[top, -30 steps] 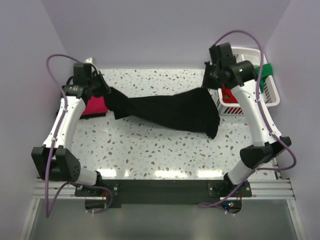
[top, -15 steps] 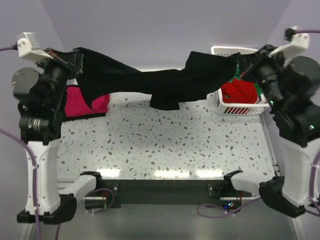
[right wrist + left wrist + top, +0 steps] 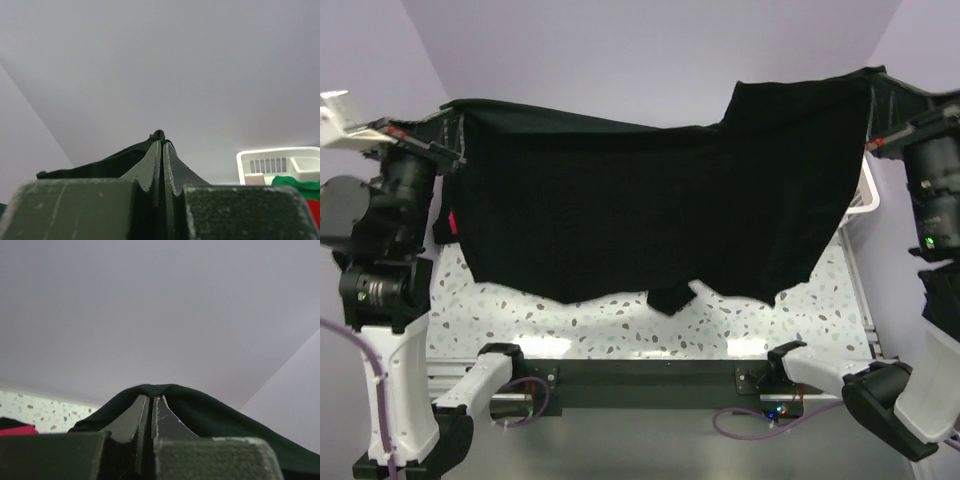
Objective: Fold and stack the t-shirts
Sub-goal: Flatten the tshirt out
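Note:
A black t-shirt (image 3: 650, 210) hangs spread wide in the air, held up high between my two grippers, and its lower edge dangles above the speckled table (image 3: 570, 315). My left gripper (image 3: 453, 110) is shut on its left top corner; in the left wrist view the jaws (image 3: 151, 397) pinch the black cloth (image 3: 210, 412). My right gripper (image 3: 873, 82) is shut on the right top corner, and black cloth (image 3: 110, 162) shows at its tips (image 3: 161, 142). A magenta-pink t-shirt (image 3: 450, 222) (image 3: 15, 430) lies on the table at the left, mostly hidden.
A white slatted basket (image 3: 866, 195) (image 3: 270, 160) stands at the back right, mostly behind the black cloth. It holds a green t-shirt (image 3: 300, 183) and a red one (image 3: 315, 210). Lilac walls close in the back and both sides.
Both arms have lifted the black t-shirt off the table and pulled it apart sideways. It went from a bunched strip to a wide hanging sheet that hides most of the table.

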You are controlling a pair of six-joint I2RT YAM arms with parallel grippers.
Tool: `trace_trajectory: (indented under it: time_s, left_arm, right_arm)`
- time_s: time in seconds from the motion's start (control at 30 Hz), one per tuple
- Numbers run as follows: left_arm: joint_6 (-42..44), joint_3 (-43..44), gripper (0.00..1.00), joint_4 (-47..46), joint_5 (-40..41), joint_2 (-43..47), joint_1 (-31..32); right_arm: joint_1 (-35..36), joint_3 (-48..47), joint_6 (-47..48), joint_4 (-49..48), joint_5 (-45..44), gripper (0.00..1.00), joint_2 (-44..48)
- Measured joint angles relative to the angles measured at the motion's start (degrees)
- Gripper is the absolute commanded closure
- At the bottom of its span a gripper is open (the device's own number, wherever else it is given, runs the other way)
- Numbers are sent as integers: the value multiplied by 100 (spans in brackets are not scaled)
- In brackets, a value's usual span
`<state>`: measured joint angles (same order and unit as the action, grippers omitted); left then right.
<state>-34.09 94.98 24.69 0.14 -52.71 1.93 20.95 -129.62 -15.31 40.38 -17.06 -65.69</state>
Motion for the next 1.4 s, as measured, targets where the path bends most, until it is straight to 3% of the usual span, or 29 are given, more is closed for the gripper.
trace_trajectory:
  time_s: [0.17,0.37,0.57,0.87,1.23,1.4]
  left_arm:
    - [-87,-459,100,-114,-634,-807,0]
    - [-79,-632,100,173,-1040,-2194,-2]
    - [-28,-678,100,719,-955,-2520,0]
    - [-44,-675,100,763,-758,-2061,-2]
    - [-197,-658,100,741,328,-42,-2]
    - [-238,-304,100,892,833,442,0]
  right_arm:
    - [-2,424,273,-256,-26,100,-691]
    - [-2,457,533,-313,-24,100,-2297]
    - [-2,461,750,-103,-22,100,-3193]
    - [-2,192,916,-232,7,100,-2629]
    - [-2,-323,1217,-457,28,100,-1316]
    - [0,-780,1300,-538,31,100,-957]
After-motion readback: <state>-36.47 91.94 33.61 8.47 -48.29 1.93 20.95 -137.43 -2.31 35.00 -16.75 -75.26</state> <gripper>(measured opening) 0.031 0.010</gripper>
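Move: The black t-shirt already hangs spread between both closed grippers, high over the table. The middle of its laying spot on the table is about 12 cm ahead, 29 cm right and 55 cm below the left hand; from the right hand, about 17 cm ahead, 29 cm left and 64 cm down. The pink t-shirt stack lies some 27 cm ahead and 17 cm left of the left hand; the white basket, roughly 37 cm ahead and 23 cm right of the right. Keeping hold of the black t-shirt, both hands whip forward and some 20 cm down, then back and up. ##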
